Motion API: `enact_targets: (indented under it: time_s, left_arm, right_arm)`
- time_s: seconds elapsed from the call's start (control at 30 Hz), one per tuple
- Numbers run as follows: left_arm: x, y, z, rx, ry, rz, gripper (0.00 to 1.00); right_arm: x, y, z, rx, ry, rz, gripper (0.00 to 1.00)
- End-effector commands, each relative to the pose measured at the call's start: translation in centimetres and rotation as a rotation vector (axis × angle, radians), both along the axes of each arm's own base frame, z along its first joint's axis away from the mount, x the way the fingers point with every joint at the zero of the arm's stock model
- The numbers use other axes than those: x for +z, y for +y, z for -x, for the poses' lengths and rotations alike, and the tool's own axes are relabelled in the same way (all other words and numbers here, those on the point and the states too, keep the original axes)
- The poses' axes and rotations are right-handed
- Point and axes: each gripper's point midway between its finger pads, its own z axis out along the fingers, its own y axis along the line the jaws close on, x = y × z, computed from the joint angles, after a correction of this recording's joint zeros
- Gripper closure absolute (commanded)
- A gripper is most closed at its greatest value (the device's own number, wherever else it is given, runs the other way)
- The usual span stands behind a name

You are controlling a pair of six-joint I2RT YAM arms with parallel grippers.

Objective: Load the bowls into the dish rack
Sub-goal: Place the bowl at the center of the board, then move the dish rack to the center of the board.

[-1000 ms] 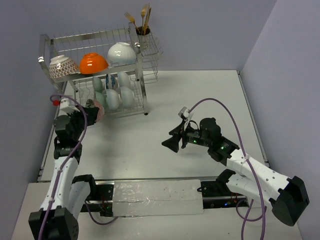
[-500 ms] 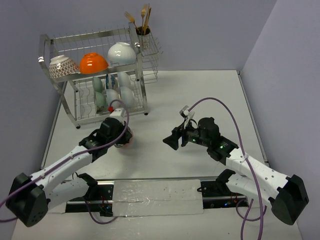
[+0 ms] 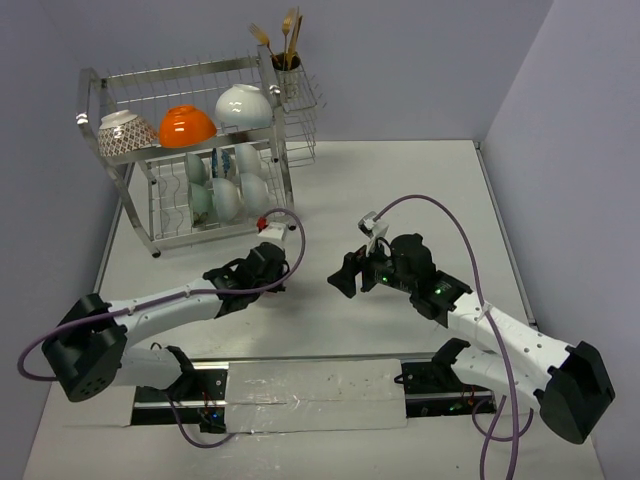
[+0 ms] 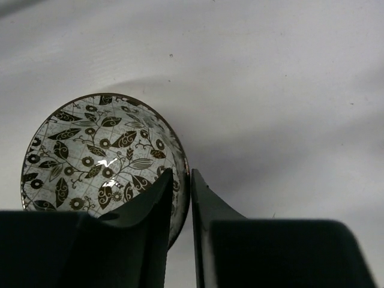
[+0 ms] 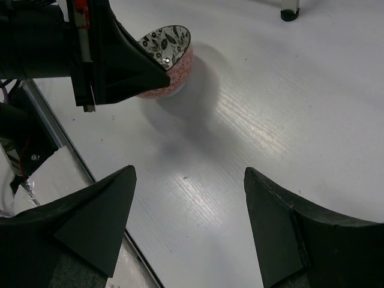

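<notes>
A bowl point(image 4: 102, 156) with a dark leaf pattern inside and a pink outside point(image 5: 174, 60) stands upright on the white table at mid-front. My left gripper point(image 4: 182, 180) has begun to open at its rim, one finger inside and one outside; from above, the left gripper point(image 3: 268, 278) hides most of the bowl. My right gripper point(image 5: 189, 170) hovers open and empty to the right of it, the right gripper point(image 3: 342, 283) pointing at the bowl. The dish rack point(image 3: 185, 72) stands at the back left with a patterned bowl point(image 3: 125, 133), an orange bowl point(image 3: 187, 126) and a white bowl point(image 3: 243, 106) on top, and several pale bowls point(image 3: 225, 190) below.
A corner cup with gold cutlery point(image 3: 288, 45) hangs on the rack's right end. One rack leg point(image 5: 290, 12) shows beyond the bowl in the right wrist view. The table's near edge and a taped rail point(image 3: 315, 395) lie just in front of both arms.
My left arm has swung from beside the rack to the table's middle, carrying the patterned bowl down onto the surface. The right arm has hardly moved.
</notes>
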Motion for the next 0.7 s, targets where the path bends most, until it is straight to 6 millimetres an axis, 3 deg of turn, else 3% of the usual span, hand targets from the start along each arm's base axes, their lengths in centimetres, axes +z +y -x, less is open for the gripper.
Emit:
enact_targets:
  time_s: [0.0, 0.07, 0.23, 0.43, 0.57, 0.63, 0.67]
  left_arm:
    - [0.8, -0.3, -1.1, 0.048, -0.056, -0.042, 0.75]
    - [1.2, -0.6, -0.9, 0.047, -0.068, -0.045, 0.55]
    - [3.1, -0.6, -0.8, 0.048, -0.100, -0.006, 0.38]
    - [7.7, -0.6, -1.1, 0.058, -0.166, 0.080, 0.22]
    - [12.1, 1.8, -1.7, 0.090, -0.240, 0.158, 0.18]
    - [13.1, 5.2, -2.9, 0.169, -0.275, 0.175, 0.18]
    - [14.9, 7.8, -3.4, 0.216, -0.334, 0.193, 0.18]
  right_arm:
    - [1.7, 0.5, -0.7, -0.010, -0.035, -0.025, 0.20]
    - [1.7, 0.4, -0.7, -0.012, -0.036, -0.023, 0.20]
    - [2.0, 0.5, -0.4, 0.004, -0.051, -0.036, 0.20]
    - [2.8, 0.5, -0.3, 0.012, -0.075, -0.056, 0.20]
    - [3.2, 0.6, -0.1, 0.022, -0.084, -0.067, 0.20]
    - [3.4, 0.6, 0.1, 0.032, -0.091, -0.073, 0.20]
    - [3.5, 0.8, 0.3, 0.051, -0.102, -0.082, 0.20]
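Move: The patterned bowl is at the left hand, its right rim still between the almost shut finger pads; its middle lies about 5 cm left of that hand, 2 cm ahead and 4 cm below. The rack's front right foot is some 14 cm ahead and 1 cm right of the hand, 7 cm lower; the pale bowls on the lower tier are roughly 23 cm ahead and 14 cm left. From the right hand the patterned bowl lies about 18 cm left, 4 cm ahead and 12 cm below. The left hand eases down about 1 cm while its fingers start to spread, one inside the patterned bowl and one outside its right rim, and lets go of that rim. Then it draws up off the bowl, gaining speed, to end about 11 cm above where it began, opening wide as it goes, with the fingers tilting up some 15 degrees and the hand swinging 3 to 4 cm left and a little forward only at the very end. ##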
